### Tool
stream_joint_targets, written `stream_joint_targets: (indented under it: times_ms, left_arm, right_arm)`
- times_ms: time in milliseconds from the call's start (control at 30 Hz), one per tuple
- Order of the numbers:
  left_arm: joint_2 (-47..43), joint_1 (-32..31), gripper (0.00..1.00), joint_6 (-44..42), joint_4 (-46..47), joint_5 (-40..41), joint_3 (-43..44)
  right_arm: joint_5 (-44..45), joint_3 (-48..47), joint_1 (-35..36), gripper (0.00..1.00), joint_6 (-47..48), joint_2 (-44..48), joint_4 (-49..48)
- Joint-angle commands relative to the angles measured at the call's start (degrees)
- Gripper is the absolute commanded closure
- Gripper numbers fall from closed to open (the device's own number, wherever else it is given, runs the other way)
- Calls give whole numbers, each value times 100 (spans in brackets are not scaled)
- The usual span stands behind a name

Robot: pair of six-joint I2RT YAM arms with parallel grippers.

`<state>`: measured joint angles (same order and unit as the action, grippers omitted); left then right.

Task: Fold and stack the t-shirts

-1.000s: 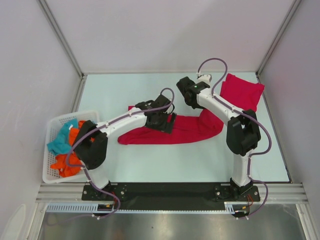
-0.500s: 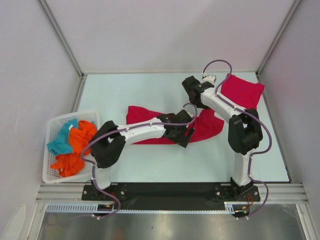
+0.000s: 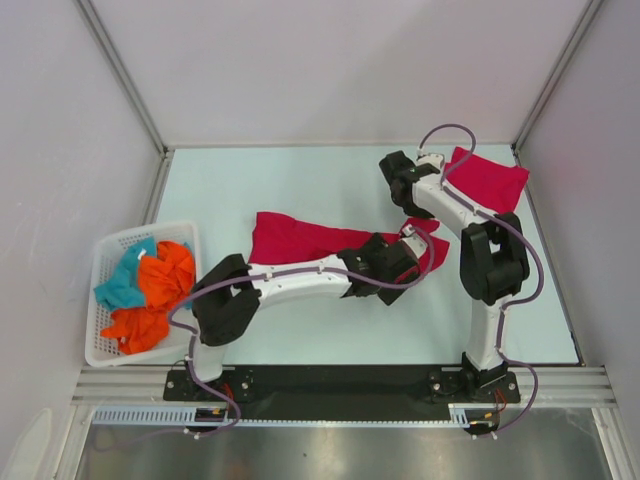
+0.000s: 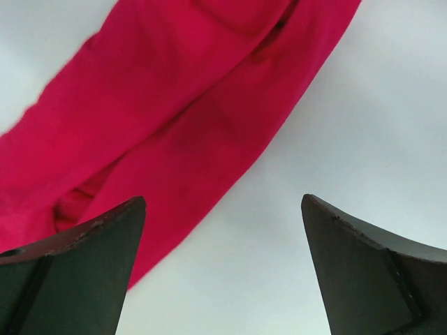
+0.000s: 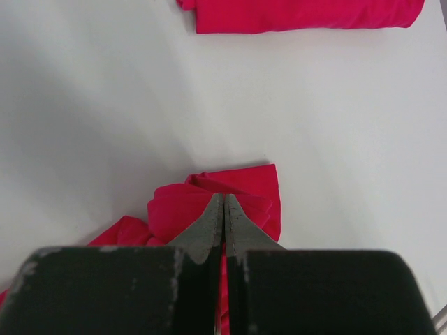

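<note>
A crimson t-shirt (image 3: 300, 240) lies stretched across the middle of the table (image 3: 250, 180), its right end bunched and lifted. My right gripper (image 3: 412, 215) is shut on that raised end; in the right wrist view its closed fingers (image 5: 224, 195) pinch the crumpled cloth (image 5: 181, 209). My left gripper (image 3: 405, 258) hovers open over the shirt's right part. Between its fingers (image 4: 223, 202) is bare table, with the shirt's edge (image 4: 174, 105) up and to the left. A second, folded t-shirt (image 3: 490, 180) (image 5: 300, 15) lies at the back right corner.
A white basket (image 3: 150, 228) at the left edge holds teal and orange clothes (image 3: 150, 285). Grey walls and metal frame posts enclose the table on three sides. The left arm lies across the table's middle, close to the right arm's elbow (image 3: 490, 265).
The left arm has swept right along the shirt, from its left part to its right end, opening slightly wider. The right gripper has drawn the cloth end rightward and lower.
</note>
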<state>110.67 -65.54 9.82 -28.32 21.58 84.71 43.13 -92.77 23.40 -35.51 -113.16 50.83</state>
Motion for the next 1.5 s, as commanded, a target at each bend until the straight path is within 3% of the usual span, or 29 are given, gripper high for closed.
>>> stream_joint_targets:
  times_ms: [0, 167, 367, 633, 1000, 1100, 1233, 1467]
  left_arm:
    - [121, -293, 1, -946, 614, 847, 82]
    - [33, -556, 1, -1632, 1914, 751, -481]
    - [270, -706, 1, -2326, 2751, 672, -622]
    - [1008, -803, 1, -2468, 2752, 628, 45]
    - [1255, -838, 2, -2248, 2805, 461, 143]
    - [1281, -838, 5, -2283, 2770, 391, 169]
    - [1501, -838, 24, -2248, 2271, 57, 546]
    - [1624, -829, 37, -2055, 2374, 82, 468]
  right_arm:
    - [-51, 75, -116, 100, 70, -48, -205]
    - [-103, 171, -248, 100, 149, 31, -266]
    - [-112, 251, -388, 100, 228, 145, -319]
    - [-121, 356, -529, 100, 281, 181, -372]
    - [-95, 479, -652, 100, 360, 286, -407]
    - [-103, 471, -652, 100, 360, 277, -398]
    - [-95, 497, -661, 100, 378, 330, -381]
    - [-51, 690, -696, 100, 422, 629, -363]
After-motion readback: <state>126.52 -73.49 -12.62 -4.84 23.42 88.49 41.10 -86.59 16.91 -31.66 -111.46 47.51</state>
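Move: The t-shirt's near right corner lies about 7 cm to the left hand's right, 2 cm farther out and 8 cm below; from the right hand it is some 13 cm back, 2 cm right and 9 cm below. The t-shirt's upper flap is at the right fingertips, about 14 cm ahead of the left hand and 6 cm right. The folded t-shirt sits about 12 cm ahead and 13 cm right of the right hand. The t-shirt's near right corner is what the open left hand comes to, sweeping about 10 cm right, then sinking some 5 cm beside the near edge as it turns clockwise about 20 degrees; its fingers begin closing late, contact not visible. The upper flap stays pinched in the shut right fingers, which draw it about 5 cm right and slightly down. ##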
